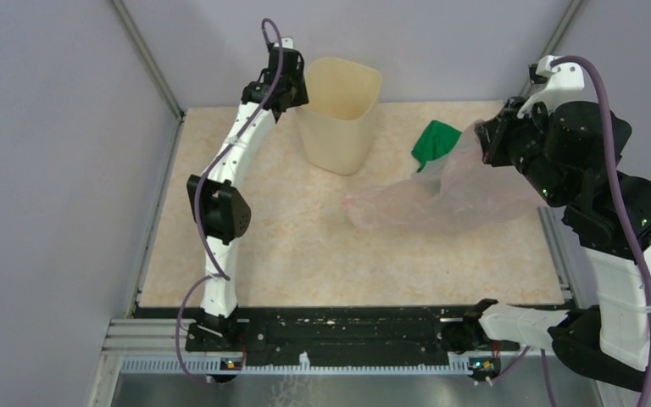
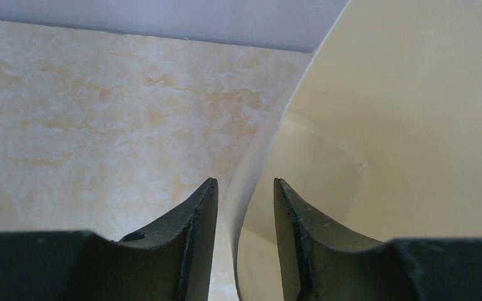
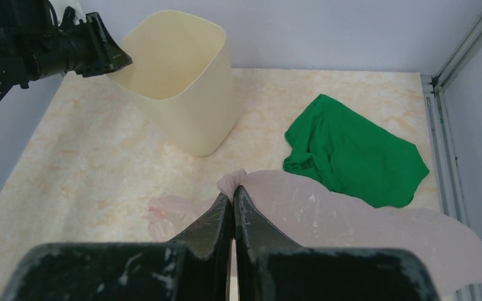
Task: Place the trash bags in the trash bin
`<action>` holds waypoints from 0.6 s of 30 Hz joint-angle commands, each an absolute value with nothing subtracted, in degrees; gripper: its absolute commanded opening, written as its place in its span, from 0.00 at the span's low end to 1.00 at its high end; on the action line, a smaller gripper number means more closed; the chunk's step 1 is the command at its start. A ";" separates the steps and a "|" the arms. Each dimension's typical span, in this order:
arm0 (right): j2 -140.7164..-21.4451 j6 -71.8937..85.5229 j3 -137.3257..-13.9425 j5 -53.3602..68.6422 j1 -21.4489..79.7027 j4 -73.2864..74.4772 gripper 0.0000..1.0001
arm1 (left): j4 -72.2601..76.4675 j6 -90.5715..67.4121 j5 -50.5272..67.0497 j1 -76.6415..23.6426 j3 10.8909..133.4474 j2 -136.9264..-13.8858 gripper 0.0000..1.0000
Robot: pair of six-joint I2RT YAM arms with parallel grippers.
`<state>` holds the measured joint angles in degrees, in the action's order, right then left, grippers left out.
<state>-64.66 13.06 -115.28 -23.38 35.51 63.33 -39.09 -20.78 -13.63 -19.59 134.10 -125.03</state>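
The cream-beige trash bin (image 1: 335, 140) stands upright at the back of the table. My left gripper (image 1: 295, 91) is at its left rim; in the left wrist view the gripper (image 2: 245, 182) straddles the bin's wall (image 2: 414, 125) with a slim gap on either side, jaws partly open. My right gripper (image 1: 485, 140) is shut on a bunched edge of the pale-pink trash bag (image 1: 441, 199) and holds it above the table, right of the bin. The bag droops left and its far end rests on the table. In the right wrist view the gripper (image 3: 233, 191) pinches the bag (image 3: 351, 219).
A crumpled green cloth (image 1: 434, 142) lies on the table between the bin and the right gripper, partly behind the bag; it also shows in the right wrist view (image 3: 351, 150). Grey walls enclose the table on three sides. A black rail runs along the near edge.
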 commanded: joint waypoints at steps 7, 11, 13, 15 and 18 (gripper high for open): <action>-65.48 10.78 -119.60 -24.78 35.96 62.08 0.00 | -39.99 -19.25 -11.78 -19.39 134.97 -123.74 0.15; -67.44 10.74 -125.95 -26.33 36.01 62.06 0.00 | -42.10 -18.87 -10.43 -19.42 135.00 -121.34 0.00; -67.53 10.64 -128.46 -27.35 35.98 60.85 0.00 | -43.16 -18.52 -10.08 -19.41 135.03 -120.13 0.00; -67.30 10.61 -130.90 -28.38 35.95 59.07 0.00 | -44.28 -18.05 -9.24 -19.42 135.03 -118.92 0.00; -65.05 11.69 -130.81 -27.95 36.03 52.89 0.00 | -46.24 -17.89 -7.76 -19.47 134.56 -117.38 0.00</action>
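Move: The trash bin's left rim already runs between the left hand's open fingers, with the bin's middle about 8 cm to the right, 2 cm ahead and some 13 cm below. The pink bag's loose end hangs roughly 25 cm back from this hand, 9 cm right and 15 cm below. From the right hand, which holds that bag, the bin is about 36 cm ahead, 12 cm left and 35 cm below; the green bag is some 30 cm ahead, 15 cm right and 48 cm below. The bin's left rim gets pinched by the left hand: its fingers, straddling the rim, sink about 1 cm and shut on it, then draw back nearly 2 cm with the rim held. The pink bag stays in the right hand's closed fingers, which wait, then lift it some 7 cm with a slight drift right and back, tilting up about 10 degrees. ##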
